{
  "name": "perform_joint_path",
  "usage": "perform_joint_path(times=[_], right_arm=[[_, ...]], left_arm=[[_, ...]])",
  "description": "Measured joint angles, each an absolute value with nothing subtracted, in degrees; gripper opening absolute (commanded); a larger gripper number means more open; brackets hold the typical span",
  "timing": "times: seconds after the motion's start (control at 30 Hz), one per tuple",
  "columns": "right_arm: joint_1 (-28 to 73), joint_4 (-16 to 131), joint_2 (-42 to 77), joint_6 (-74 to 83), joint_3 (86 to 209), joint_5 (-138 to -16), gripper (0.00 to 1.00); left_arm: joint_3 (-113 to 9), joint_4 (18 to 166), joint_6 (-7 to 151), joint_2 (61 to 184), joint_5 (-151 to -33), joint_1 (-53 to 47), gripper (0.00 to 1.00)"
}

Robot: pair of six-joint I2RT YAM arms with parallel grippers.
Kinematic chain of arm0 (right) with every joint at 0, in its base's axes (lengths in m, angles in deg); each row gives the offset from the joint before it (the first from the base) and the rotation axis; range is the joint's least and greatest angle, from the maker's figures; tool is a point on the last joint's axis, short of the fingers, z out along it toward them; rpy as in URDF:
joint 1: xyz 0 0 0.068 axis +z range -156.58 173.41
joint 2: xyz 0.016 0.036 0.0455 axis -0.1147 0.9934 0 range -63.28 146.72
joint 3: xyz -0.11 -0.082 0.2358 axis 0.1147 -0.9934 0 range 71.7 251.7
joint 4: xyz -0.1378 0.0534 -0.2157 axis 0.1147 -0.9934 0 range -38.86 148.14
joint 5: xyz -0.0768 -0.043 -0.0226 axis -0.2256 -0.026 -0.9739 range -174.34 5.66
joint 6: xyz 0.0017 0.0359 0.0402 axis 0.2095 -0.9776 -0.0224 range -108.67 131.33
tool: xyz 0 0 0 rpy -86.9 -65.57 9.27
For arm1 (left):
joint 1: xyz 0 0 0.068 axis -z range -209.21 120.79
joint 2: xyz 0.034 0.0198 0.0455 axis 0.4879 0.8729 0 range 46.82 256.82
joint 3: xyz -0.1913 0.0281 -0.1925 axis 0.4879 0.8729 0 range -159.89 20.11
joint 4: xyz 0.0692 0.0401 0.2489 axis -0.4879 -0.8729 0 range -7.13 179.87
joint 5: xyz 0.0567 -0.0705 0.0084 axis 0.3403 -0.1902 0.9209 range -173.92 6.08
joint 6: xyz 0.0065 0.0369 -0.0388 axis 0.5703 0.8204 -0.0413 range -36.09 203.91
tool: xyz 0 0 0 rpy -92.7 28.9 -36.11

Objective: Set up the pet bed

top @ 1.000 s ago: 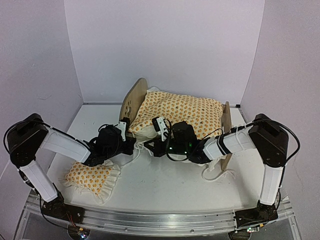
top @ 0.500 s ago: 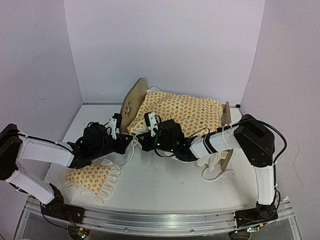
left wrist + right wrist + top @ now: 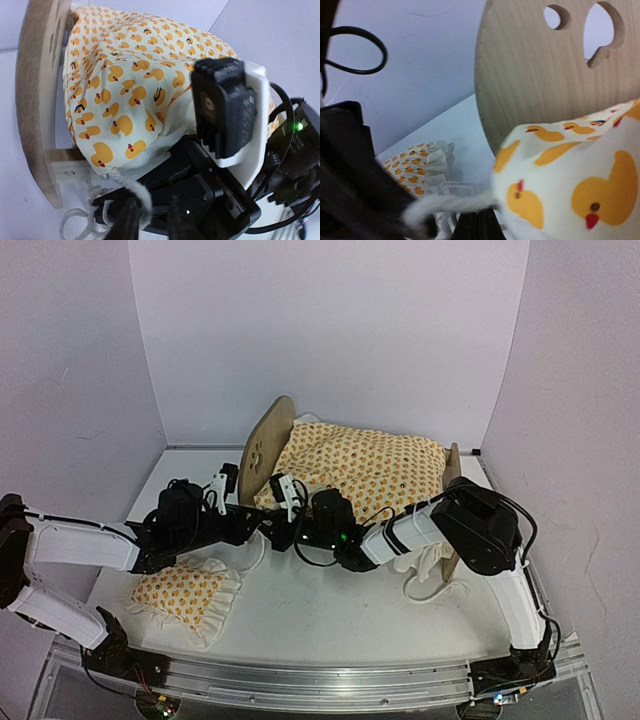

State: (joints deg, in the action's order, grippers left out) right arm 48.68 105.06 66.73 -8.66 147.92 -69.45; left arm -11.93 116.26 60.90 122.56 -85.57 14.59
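Note:
The pet bed stands at the back, with its plywood headboard (image 3: 268,440) and low footboard (image 3: 453,475). A duck-print ruffled blanket (image 3: 365,465) covers it and hides the mattress. Both grippers meet at the blanket's near corner, just below the headboard. My right gripper (image 3: 275,534) is shut on a white cord at the blanket's corner, under the headboard (image 3: 540,65). My left gripper (image 3: 150,222) faces it with a narrow gap between its fingers. A strand of white cord lies over one finger. The matching pillow (image 3: 190,592) lies on the table under the left arm.
White walls close in the left, back and right sides. Part of the blanket's ruffle hangs to the table beside the footboard (image 3: 435,580). The right arm's wrist camera housing (image 3: 225,110) sits right in front of the left wrist camera.
Both arms have shifted slightly left at the headboard end. The left gripper's fingers have parted slightly.

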Motion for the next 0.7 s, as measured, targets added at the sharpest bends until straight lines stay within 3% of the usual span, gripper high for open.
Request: perform_joint_path(times=[0.13,0.3,0.6,0.7], right_arm=[[48.29,109.12,68.35,-7.72,147.92,-64.35,0.0],[46.71,113.61,70.4,-8.24,148.4,-57.23,0.0],[45.47,115.92,70.8,-9.05,149.34,-52.14,0.0],[45.42,115.88,70.88,-9.25,149.39,-51.59,0.0]], left_arm=[[-11.58,113.57,57.38,120.88,-90.73,10.41,0.51],[-11.25,108.7,51.59,115.98,-98.6,2.1,0.59],[-11.88,106.82,36.57,123.02,-110.25,-1.98,0.6],[-11.6,108.63,31.59,124.18,-112.59,-2.29,0.56]])
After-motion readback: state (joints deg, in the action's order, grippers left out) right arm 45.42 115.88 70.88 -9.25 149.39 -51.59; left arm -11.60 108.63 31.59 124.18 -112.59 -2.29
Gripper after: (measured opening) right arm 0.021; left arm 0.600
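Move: The loops of white cord bunched at the right fingertips are the left hand's goal, about 4 cm to its left, 1 cm ahead and 3 cm lower. The headboard's middle is about 12 cm ahead of the left hand and 1 cm to its left, while the duck-print mattress lies 11 cm ahead and 21 cm right. The small pillow is 16 cm back and 16 cm left. The right hand has the cord at its fingertips, some 2 cm to its left. Leftward first, about 5 cm, the left hand opens its nearly shut fingers well apart and lets go of the cord. It then sinks some 4 cm beside the right fingertips, tipping down about 35 degrees and rolling, so its open fingers come around the cord loops. The right hand keeps its pinch on the cord, easing back under 2 cm and turning about 15 degrees counter-clockwise. ##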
